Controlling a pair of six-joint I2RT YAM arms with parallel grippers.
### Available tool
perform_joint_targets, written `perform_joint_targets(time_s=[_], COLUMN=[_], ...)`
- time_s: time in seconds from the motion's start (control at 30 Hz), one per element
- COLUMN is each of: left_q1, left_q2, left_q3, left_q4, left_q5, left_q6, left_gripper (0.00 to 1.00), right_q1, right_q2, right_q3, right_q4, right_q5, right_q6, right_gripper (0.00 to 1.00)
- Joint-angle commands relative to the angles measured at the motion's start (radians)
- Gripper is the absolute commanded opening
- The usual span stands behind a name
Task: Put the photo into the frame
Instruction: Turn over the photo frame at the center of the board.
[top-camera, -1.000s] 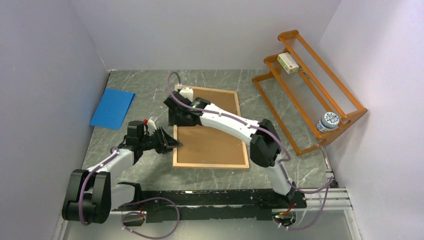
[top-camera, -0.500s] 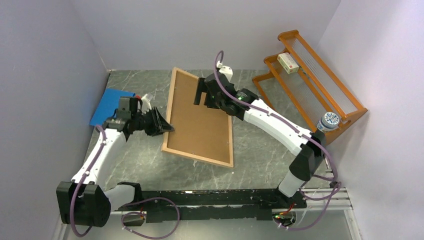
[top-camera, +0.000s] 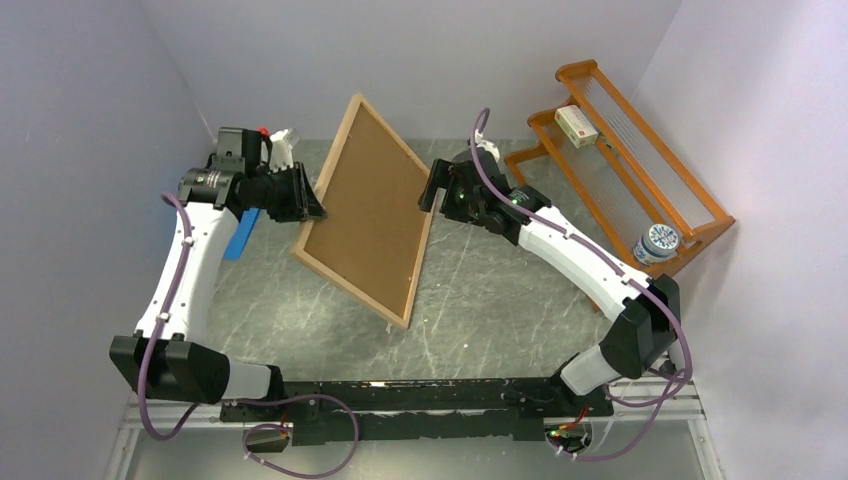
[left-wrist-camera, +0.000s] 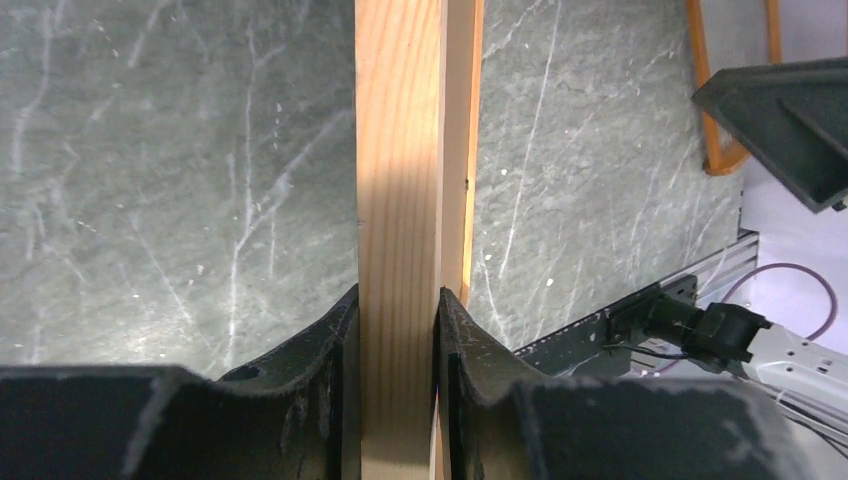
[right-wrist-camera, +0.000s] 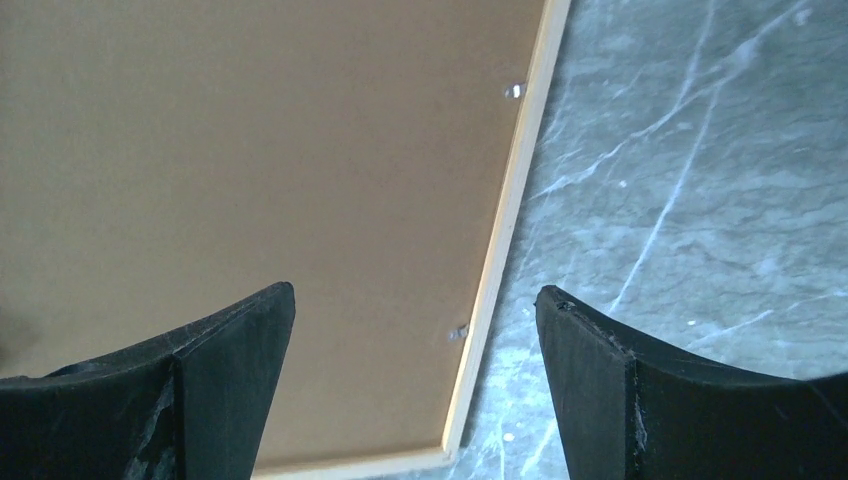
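Note:
The frame (top-camera: 349, 289) is lifted off the table and steeply tilted, with its brown backing panel (top-camera: 372, 215) towards the camera. My left gripper (top-camera: 314, 208) is shut on the frame's left border, and the wooden edge (left-wrist-camera: 398, 180) is pinched between both fingers (left-wrist-camera: 340, 340). My right gripper (top-camera: 432, 188) stands open beside the frame's upper right edge and holds nothing. In the right wrist view the pale border (right-wrist-camera: 505, 215) and backing (right-wrist-camera: 250, 180) lie below the wide-apart fingers (right-wrist-camera: 230, 350). The photo is out of view.
A blue sheet (top-camera: 243, 232) lies at the left, mostly hidden behind my left arm. An orange slatted rack (top-camera: 620, 180) stands at the right with a small box (top-camera: 576, 126) and a tin (top-camera: 656, 243) on it. Walls close in on three sides.
My left arm has raised the frame's left edge up and back, and the frame has gone from flat to steeply tilted. My right gripper has opened and drawn away to the right.

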Motion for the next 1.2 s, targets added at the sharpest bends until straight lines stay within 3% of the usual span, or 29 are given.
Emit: perform_joint_targets(time_s=[0.0, 0.47, 0.77, 1.17], left_q1=[0.007, 0.004, -0.04, -0.178], left_q2=[0.014, 0.05, -0.043, -0.075], left_q3=[0.134, 0.325, 0.198, 0.139], left_q4=[-0.032, 0.045, 0.236, 0.212], left_q5=[-0.065, -0.254, -0.196, -0.259], left_q6=[0.074, 0.221, 0.361, 0.468], left_gripper=[0.02, 0.03, 0.03, 0.02], right_q1=[0.009, -0.002, -0.013, -0.037], right_q2=[-0.029, -0.036, -0.035, 0.074], right_q3=[0.016, -0.038, -0.042, 0.077], right_q4=[0.043, 0.103, 0.112, 0.291], right_q5=[-0.076, -0.187, -0.213, -0.399], right_q6=[-0.026, 0.014, 0.058, 0.313], right_gripper=[0.93, 0.94, 0.94, 0.89])
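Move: My left hand already grips the raised left edge of the slanting photo frame, whose middle lies about 8 cm right, 1 cm ahead and 9 cm below. The board's centre is some 19 cm right, 5 cm back and 20 cm down; the blue pad 20 cm left, 2 cm ahead, equally low. From my open right hand, the frame's low right edge has its middle about 4 cm left, 9 cm back and 17 cm below. I keep my left fingers clamped on the photo frame's edge and lift about 6 cm while carrying it some 4 cm forward, drifting left and then back right, tilting and rolling the wrist over 30 degrees to stand the frame up. My right hand, fingers wide, eases left and slightly back beside it, pauses, then goes further left and up, about 5 cm left in all, rolling its left side up. ##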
